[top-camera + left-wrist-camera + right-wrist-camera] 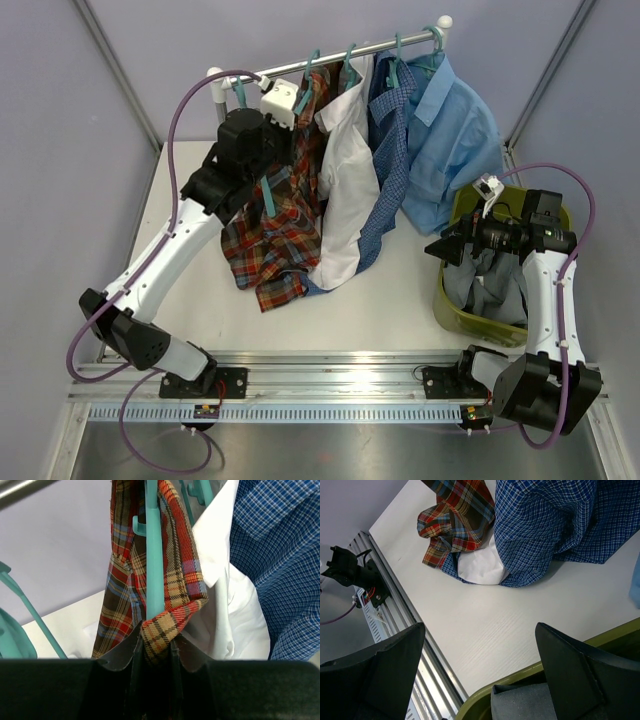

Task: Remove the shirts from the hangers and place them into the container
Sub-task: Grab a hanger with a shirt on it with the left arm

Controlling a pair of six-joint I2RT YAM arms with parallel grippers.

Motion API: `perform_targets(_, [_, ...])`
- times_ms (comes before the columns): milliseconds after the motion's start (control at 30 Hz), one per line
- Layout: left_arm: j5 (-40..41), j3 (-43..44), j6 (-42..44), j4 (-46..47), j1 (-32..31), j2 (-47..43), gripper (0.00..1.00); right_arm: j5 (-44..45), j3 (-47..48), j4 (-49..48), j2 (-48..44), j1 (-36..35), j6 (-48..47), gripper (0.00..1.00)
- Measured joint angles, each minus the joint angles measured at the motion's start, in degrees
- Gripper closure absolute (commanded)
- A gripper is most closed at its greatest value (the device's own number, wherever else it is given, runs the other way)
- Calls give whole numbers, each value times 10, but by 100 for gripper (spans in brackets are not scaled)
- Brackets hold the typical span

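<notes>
Three shirts still hang from teal hangers on the rail: white [345, 170], dark blue check [388, 150] and light blue [450, 140]. The red-orange plaid shirt [275, 245] droops from its tilted hanger [154, 555] onto the table. My left gripper [156, 642] is shut on a fold of plaid cloth at the lower end of that hanger. It is also seen from above as the left gripper [283, 150]. The grey shirt [492, 280] lies in the olive-green container [448, 305]. Over the container's near-left rim [480, 700], my right gripper [480, 660] hangs open and holds nothing.
A bare teal hanger [240, 95] hangs at the left end of the silver rail [330, 60]. Shirt tails [480, 565] pool on the white table [380, 310] between the arms. An aluminium rail [330, 375] runs along the near edge.
</notes>
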State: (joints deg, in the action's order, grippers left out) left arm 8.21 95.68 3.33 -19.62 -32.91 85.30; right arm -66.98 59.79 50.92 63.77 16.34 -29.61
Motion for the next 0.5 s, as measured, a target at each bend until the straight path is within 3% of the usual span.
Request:
perform_targets(267, [-16,-78,0,21,0,-59,100,0,0,5,1,2,-6,1])
perform_targets(500, [-52,-211,-3,43,0,-177,100,-3,0,27,3,2,-32,1])
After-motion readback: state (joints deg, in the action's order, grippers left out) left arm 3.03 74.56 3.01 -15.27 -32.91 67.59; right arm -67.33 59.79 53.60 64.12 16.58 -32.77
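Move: The left hand already grips the plaid shirt's shoulder with the end of its hanger. That hanger's hook is at the rack bar, roughly 11 cm ahead of this hand, 2 cm right and 11 cm above. The empty hanger hangs some 7 cm to the hand's left and 2 cm farther out; the white shirt is about 9 cm to its right, 3 cm ahead, mostly lower. From the right hand, the hook lies some 26 cm ahead, 20 cm left and well above. Keeping the plaid cloth and hanger end pinched in its shut fingers, the left hand draws back from the rack bar, gathering speed, about 7 cm in all. It sinks roughly 3 cm and drifts some 2–3 cm left as it goes, the wrist turning about 5 degrees clockwise. ##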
